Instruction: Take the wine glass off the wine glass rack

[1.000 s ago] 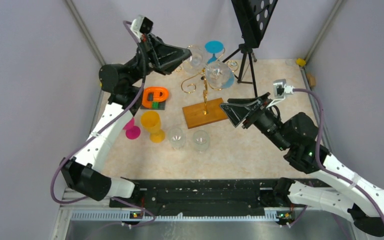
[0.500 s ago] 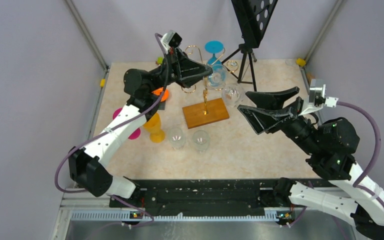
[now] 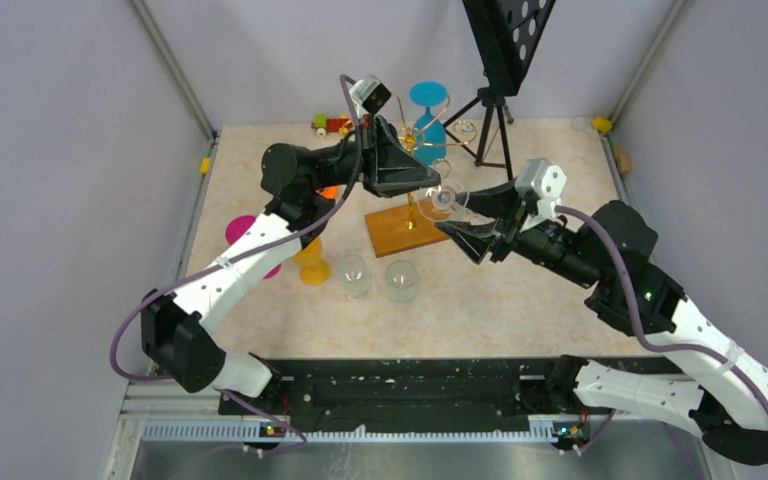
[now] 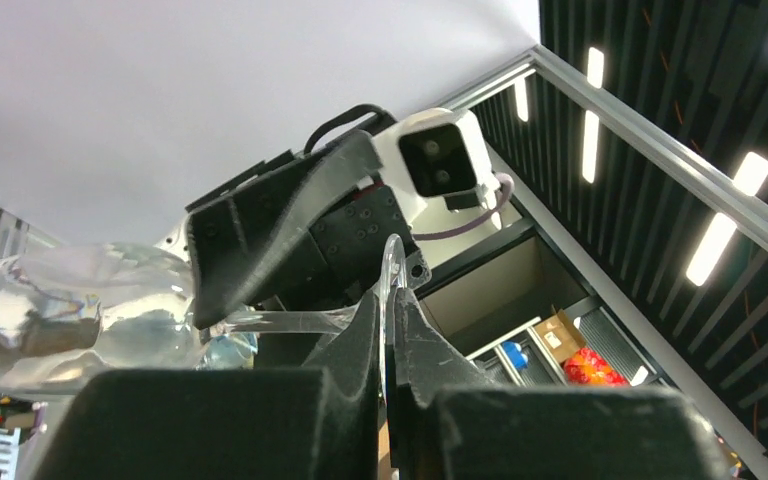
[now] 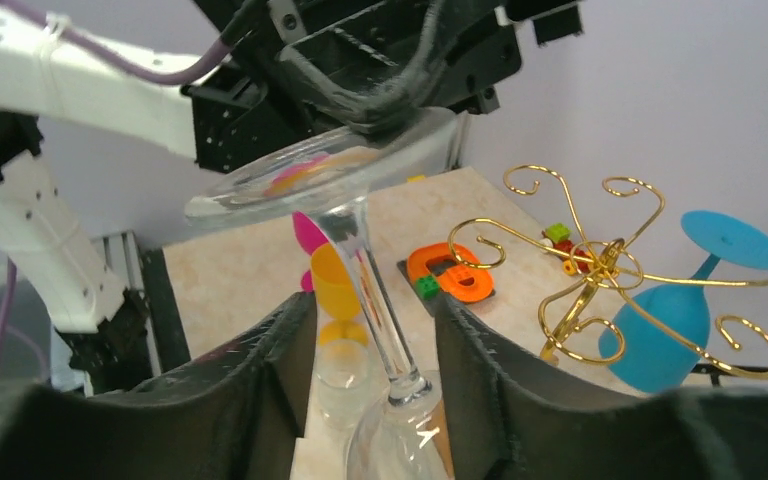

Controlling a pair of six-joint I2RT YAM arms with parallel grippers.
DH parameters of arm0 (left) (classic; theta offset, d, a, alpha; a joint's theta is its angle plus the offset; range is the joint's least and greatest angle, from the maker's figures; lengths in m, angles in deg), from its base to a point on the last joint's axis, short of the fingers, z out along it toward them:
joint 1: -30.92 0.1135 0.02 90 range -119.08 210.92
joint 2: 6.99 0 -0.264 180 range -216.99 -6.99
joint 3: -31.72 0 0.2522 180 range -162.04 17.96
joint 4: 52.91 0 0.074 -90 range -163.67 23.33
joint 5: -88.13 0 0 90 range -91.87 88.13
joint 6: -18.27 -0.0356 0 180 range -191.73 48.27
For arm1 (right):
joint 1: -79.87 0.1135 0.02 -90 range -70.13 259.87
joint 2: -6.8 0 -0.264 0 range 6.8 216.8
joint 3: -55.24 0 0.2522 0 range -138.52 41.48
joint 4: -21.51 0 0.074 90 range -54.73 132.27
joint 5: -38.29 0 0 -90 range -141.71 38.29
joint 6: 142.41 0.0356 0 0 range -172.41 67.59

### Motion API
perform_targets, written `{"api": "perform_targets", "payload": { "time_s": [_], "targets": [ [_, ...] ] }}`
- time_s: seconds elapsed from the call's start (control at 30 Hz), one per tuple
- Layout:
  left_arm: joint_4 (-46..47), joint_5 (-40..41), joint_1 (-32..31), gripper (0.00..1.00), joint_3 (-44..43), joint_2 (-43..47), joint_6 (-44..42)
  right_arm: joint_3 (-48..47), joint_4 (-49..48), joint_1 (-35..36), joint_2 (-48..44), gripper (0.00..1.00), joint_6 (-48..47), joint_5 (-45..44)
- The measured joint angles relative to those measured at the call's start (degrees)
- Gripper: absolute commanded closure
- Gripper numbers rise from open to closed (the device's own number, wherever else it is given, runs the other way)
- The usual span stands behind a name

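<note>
A clear wine glass (image 3: pixel 442 198) hangs in the air high above the wooden base (image 3: pixel 400 232) of the gold wine glass rack (image 5: pixel 605 258). My left gripper (image 4: pixel 390 300) is shut on the rim of its round foot (image 5: pixel 325 172). The stem (image 5: pixel 372 290) runs down between the fingers of my right gripper (image 5: pixel 372 305), which stands open with a gap on each side. The bowl (image 4: pixel 60 310) hangs below those fingers. A blue wine glass (image 5: pixel 675 320) still hangs on the rack.
A black tripod stand (image 3: pixel 495 100) rises behind the rack. In front of the base stand two clear glasses (image 3: pixel 353 275), with a yellow cup (image 3: pixel 308 262), a pink glass (image 3: pixel 243 230) and an orange toy (image 5: pixel 450 275) to the left. A small toy train (image 3: pixel 332 124) lies at the back.
My left gripper has carried the clear glass right and nearer, away from the rack's arms. The right gripper swung out, then came in left around the stem.
</note>
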Motion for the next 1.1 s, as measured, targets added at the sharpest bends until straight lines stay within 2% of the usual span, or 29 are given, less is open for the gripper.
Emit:
{"api": "perform_targets", "payload": {
  "time_s": [0.1, 0.27, 0.37, 0.4, 0.5, 0.67, 0.7, 0.8, 0.87, 0.93, 1.1],
  "targets": [
    [0.1, -1.1, -0.4, 1.00, 1.9, 0.2, -0.8, -0.2, 2.0, 0.0, 0.4, 0.65, -3.4, 2.7],
    [-0.5, -2.5, -0.8, 1.00, 4.1, 0.2, -2.1, -3.1, 4.6, 0.0, 1.8, 0.68, -6.4, 6.0],
    [-0.8, -2.8, -0.9, 1.00, 4.4, 0.9, -2.5, -4.2, 5.6, 0.0, 2.8, 0.75, -7.8, 7.4],
    [-0.8, -3.0, -0.9, 1.00, 4.4, 1.2, -2.9, -4.2, 6.0, 0.0, 3.1, 0.79, -8.2, 7.8],
    [-0.9, -3.1, -0.9, 1.00, 4.4, 2.1, -3.5, -4.2, 6.4, 0.0, 3.7, 1.00, -9.3, 9.1],
    [-2.2, -3.7, -0.9, 1.00, 4.5, 2.2, -3.3, -4.2, 7.0, 0.0, 3.7, 1.00, -9.8, 10.6],
    [-2.2, -3.6, -0.9, 0.97, 4.6, 2.2, -3.3, -4.2, 7.0, 0.0, 3.7, 1.00, -9.7, 10.7],
    [-2.3, -3.3, -0.9, 0.54, 4.6, 2.3, -3.6, -3.9, 6.4, 0.0, 3.5, 1.00, -9.0, 10.0],
    [-2.1, -2.7, -0.9, 0.38, 4.6, 2.4, -4.2, -2.8, 4.6, 0.0, 2.8, 1.00, -7.4, 7.9],
    [-2.8, -2.1, -0.9, 0.32, 4.6, 2.9, -5.9, -1.4, 2.7, 0.0, 1.9, 1.00, -5.6, 4.7],
    [-9.2, 1.7, -0.8, 0.29, 4.6, 5.7, -13.1, 3.2, -3.7, 0.0, -1.2, 1.00, 0.5, -7.7]
  ]
}}
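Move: The clear wine glass hangs bowl-down, with its foot in the left fingers; its middle is about 7 cm below the left hand and 3 cm to the right. From the open right gripper the glass's middle is some 3 cm left, 2 cm ahead and 4 cm below. The gold rack stands roughly 18 cm ahead, 12 cm left and 20 cm lower, the blue glass about 29 cm ahead, 8 cm left and 15 cm lower. The nearest clear glass on the table is some 6 cm ahead, 14 cm left and 33 cm down. The right fingers close on the stem just beneath the foot while that hand eases about 2 cm left, a little back and down; the left hand, still pinching the foot, sinks about 3 cm. Once the stem is gripped the left fingers open and let go, and the right hand carries the glass forward and to the right, some 5 cm away from the left hand, turning roughly 15 degrees clockwise. ##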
